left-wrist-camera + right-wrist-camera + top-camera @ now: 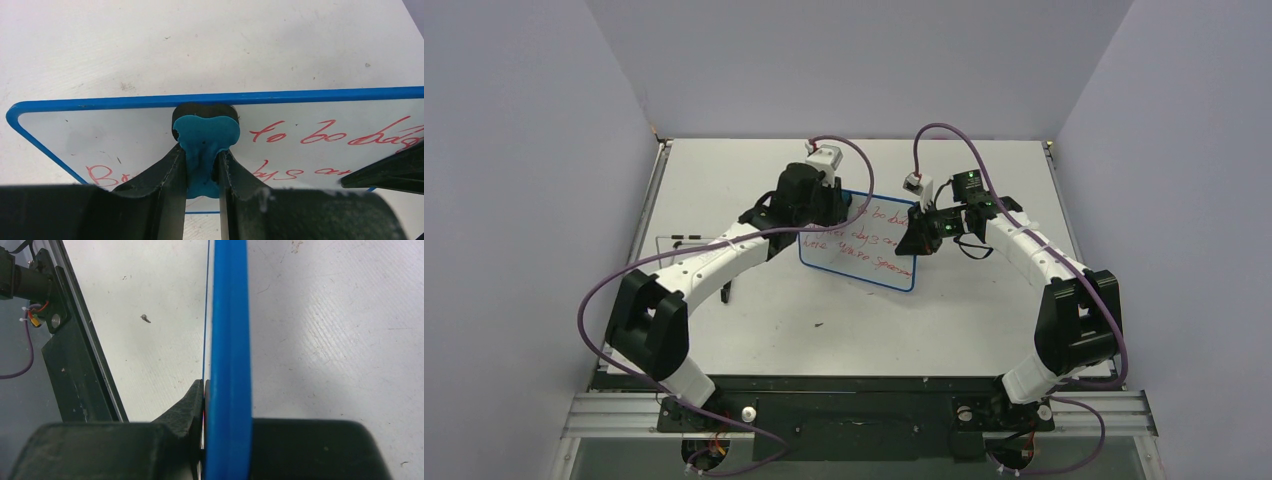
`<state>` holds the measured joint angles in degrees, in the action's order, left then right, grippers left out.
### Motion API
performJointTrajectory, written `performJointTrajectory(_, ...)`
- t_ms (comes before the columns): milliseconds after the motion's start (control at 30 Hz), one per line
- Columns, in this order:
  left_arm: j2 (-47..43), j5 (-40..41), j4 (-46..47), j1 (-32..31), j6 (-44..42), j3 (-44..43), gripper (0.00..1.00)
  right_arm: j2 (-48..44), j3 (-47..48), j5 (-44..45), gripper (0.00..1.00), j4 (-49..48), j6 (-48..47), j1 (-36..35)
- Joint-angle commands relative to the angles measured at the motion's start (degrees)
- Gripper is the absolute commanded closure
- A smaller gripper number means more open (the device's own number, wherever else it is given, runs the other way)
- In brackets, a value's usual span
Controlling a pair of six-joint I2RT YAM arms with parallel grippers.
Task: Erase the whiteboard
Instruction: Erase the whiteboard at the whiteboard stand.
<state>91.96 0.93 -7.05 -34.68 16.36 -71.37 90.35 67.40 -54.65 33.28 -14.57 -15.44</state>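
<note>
The whiteboard [861,250], white with a thin blue rim and red handwriting, sits at the table's middle between both arms. My left gripper [826,207] is over the board's top left part and is shut on a blue-and-black eraser [206,142]. The eraser's black pad rests on the white face [120,135] near the far rim, left of the red words. The patch around the eraser has red writing on it. My right gripper [921,233] is shut on the board's right edge. In the right wrist view the blue rim [227,315] runs edge-on between the fingers [192,400].
Thin dark sticks [686,238] lie left of the board, and a small black piece [726,292] lies near the left forearm. Grey walls close in the table on three sides. A black rail [75,375] runs along the near edge.
</note>
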Motion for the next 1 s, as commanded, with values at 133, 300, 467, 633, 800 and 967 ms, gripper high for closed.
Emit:
performJointTrajectory(133,0.04,0.24,10.21,0.08,1.3,8.91,1.0,-2.53,0.62,-4.4,1.0,3.11,-3.8,-2.07)
performJointTrajectory(300,-1.38,2.29,11.37,2.83,2.07,14.66,1.0,-2.55,0.54,-4.58,1.0,3.07,-3.8,-2.18)
performJointTrajectory(467,-3.07,3.62,13.55,9.45,2.62,15.66,1.0,-2.61,0.56,-4.62,1.0,3.11,-3.77,-2.27)
performJointTrajectory(633,-2.38,2.48,18.06,15.34,3.3,15.04,1.0,-2.74,0.55,-4.59,1.0,3.09,-3.71,-2.23)
performJointTrajectory(800,-0.44,-2.33,19.68,16.45,3.22,13.27,1.0,-2.68,0.57,-4.69,1.0,3.14,-3.8,-2.23)
performJointTrajectory(967,-1.32,-5.55,22.32,13.64,3.76,15.49,1.0,-2.64,0.55,-4.58,1.0,3.11,-3.8,-2.25)
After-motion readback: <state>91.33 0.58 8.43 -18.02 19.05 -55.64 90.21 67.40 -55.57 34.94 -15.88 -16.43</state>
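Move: The whiteboard's upper left corner lies about 8 cm to the left of the left hand, which holds the eraser, and some 3 cm farther out, nearly level in height. The board's middle is roughly 5 cm back, 4 cm right and 6 cm lower; the red word "to" sits about 5 cm right, 2 cm out and 2 cm below. From the right hand the corner is some 22 cm left, 11 cm ahead and 4 cm above. The eraser, still pinched in the left hand, is first taken about 5 cm down from near the board's top edge, then swept fast to the left past the upper left corner, about 13 cm in all, drifting forward as the hand turns some 20 degrees counter-clockwise. The right hand keeps its grip on the board's right edge, easing back about 1 cm at the end. ##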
